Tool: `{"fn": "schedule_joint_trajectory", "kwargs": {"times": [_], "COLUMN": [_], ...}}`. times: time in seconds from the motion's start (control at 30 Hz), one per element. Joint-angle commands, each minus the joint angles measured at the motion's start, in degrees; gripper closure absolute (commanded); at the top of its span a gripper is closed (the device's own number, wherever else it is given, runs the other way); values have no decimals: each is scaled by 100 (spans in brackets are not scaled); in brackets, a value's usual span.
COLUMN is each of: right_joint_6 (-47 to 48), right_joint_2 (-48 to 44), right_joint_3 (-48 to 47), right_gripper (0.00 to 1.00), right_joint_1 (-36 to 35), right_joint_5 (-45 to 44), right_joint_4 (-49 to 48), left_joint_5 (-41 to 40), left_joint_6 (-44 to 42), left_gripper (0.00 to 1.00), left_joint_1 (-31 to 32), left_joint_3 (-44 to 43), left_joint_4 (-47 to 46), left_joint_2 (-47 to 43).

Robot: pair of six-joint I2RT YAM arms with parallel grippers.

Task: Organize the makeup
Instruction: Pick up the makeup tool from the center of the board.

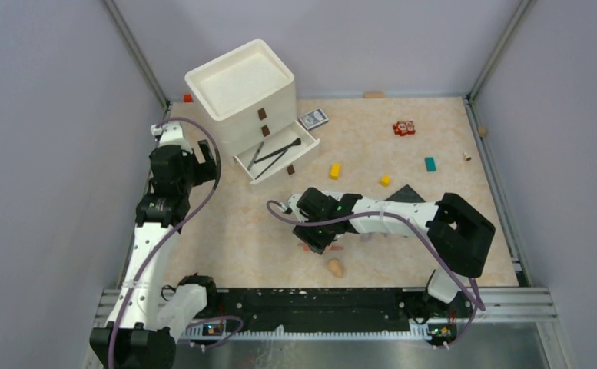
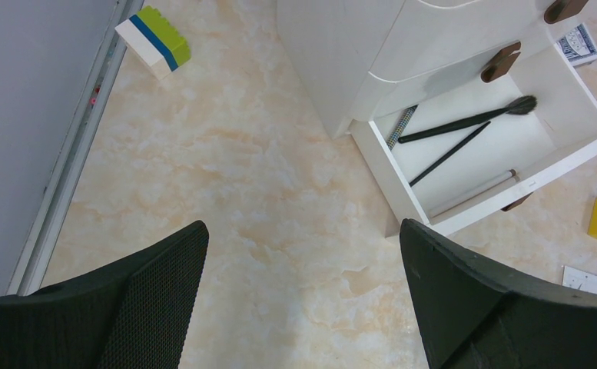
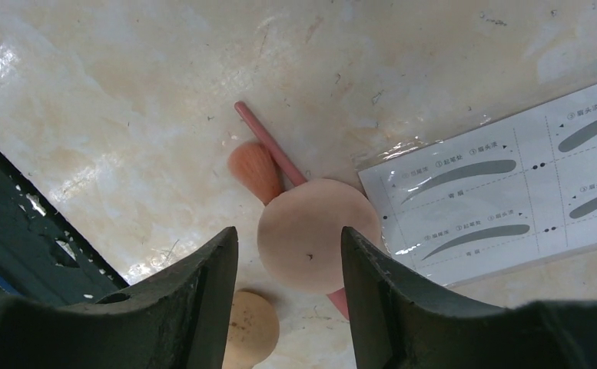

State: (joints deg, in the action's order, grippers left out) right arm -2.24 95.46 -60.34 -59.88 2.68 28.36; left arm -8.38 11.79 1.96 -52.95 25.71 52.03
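Note:
My right gripper [image 3: 287,234] is low over the table, jaws apart, straddling a round peach puff [image 3: 318,231] that lies across a pink-handled brush [image 3: 255,167]. A gap shows on the puff's left side. A white card printed with brow shapes [image 3: 502,200] lies to the right, and a peach sponge [image 3: 253,327] sits under the left finger. From above, the right gripper [image 1: 316,240] is mid-table with the sponge [image 1: 335,267] just in front. My left gripper [image 2: 303,231] hangs open over bare table, left of the open drawer [image 2: 510,154] that holds black brushes [image 2: 464,123].
The white drawer unit [image 1: 241,84] stands at the back left. A blue-grey card box [image 1: 313,118], yellow blocks [image 1: 335,170], a teal block [image 1: 430,164] and a red item [image 1: 404,127] are scattered behind. A green, blue and white block [image 2: 153,38] lies by the left wall.

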Motion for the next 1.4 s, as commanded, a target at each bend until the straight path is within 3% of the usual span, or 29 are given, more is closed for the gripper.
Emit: {"fn": "schedule_joint_trajectory", "kwargs": {"times": [0.0, 0.23, 0.43, 0.9, 1.2, 1.37], "right_joint_6": [112, 60, -40, -291, -1167, -1838], "right_joint_2": [172, 315, 223, -696, -558, -365], "right_joint_3": [-290, -326, -402, -503, -933, -945], "right_gripper": [49, 50, 88, 93, 93, 90], "right_joint_1": [-103, -191, -203, -58, 1008, 1585], "right_joint_5": [-63, -379, -711, -2614, -1630, -300], "right_joint_4": [71, 139, 138, -509, -1651, -3387], "left_joint_5": [0, -1, 8, -21, 6, -314], "left_joint_6": [-54, -37, -24, -19, -31, -133], "left_gripper": [1, 1, 1, 1, 1, 1], "left_joint_1": [7, 7, 7, 0, 13, 5], "left_joint_3": [32, 39, 38, 39, -70, 14], "left_joint_4": [-136, -137, -145, -133, 50, 73], "left_joint_2": [-70, -97, -79, -127, -107, -245]}}
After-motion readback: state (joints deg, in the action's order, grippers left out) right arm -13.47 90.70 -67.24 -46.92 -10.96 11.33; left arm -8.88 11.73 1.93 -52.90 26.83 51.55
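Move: The makeup tool I want, a round pink puff lying across two thin brushes, is almost under my open right fingers, about 2 cm below and 1 cm ahead. The eyebrow sheet lies some 9 cm ahead and 3 cm to the right, the egg-shaped sponge 6 cm back and 4 cm right. The open drawer is roughly 25 cm ahead and 12 cm left. From my idle left hand the makeup tool is about 14 cm back, 31 cm right and 22 cm down. I sink my right hand a further centimetre or so onto the puff and shut the half-open fingers, pinching its soft middle into a fold. Keeping that grip, I swing forward about 16 cm and up some 13 cm, past the eyebrow sheet towards the open drawer, turning the hand roughly 30 degrees clockwise while the fingers tip forward and up. ##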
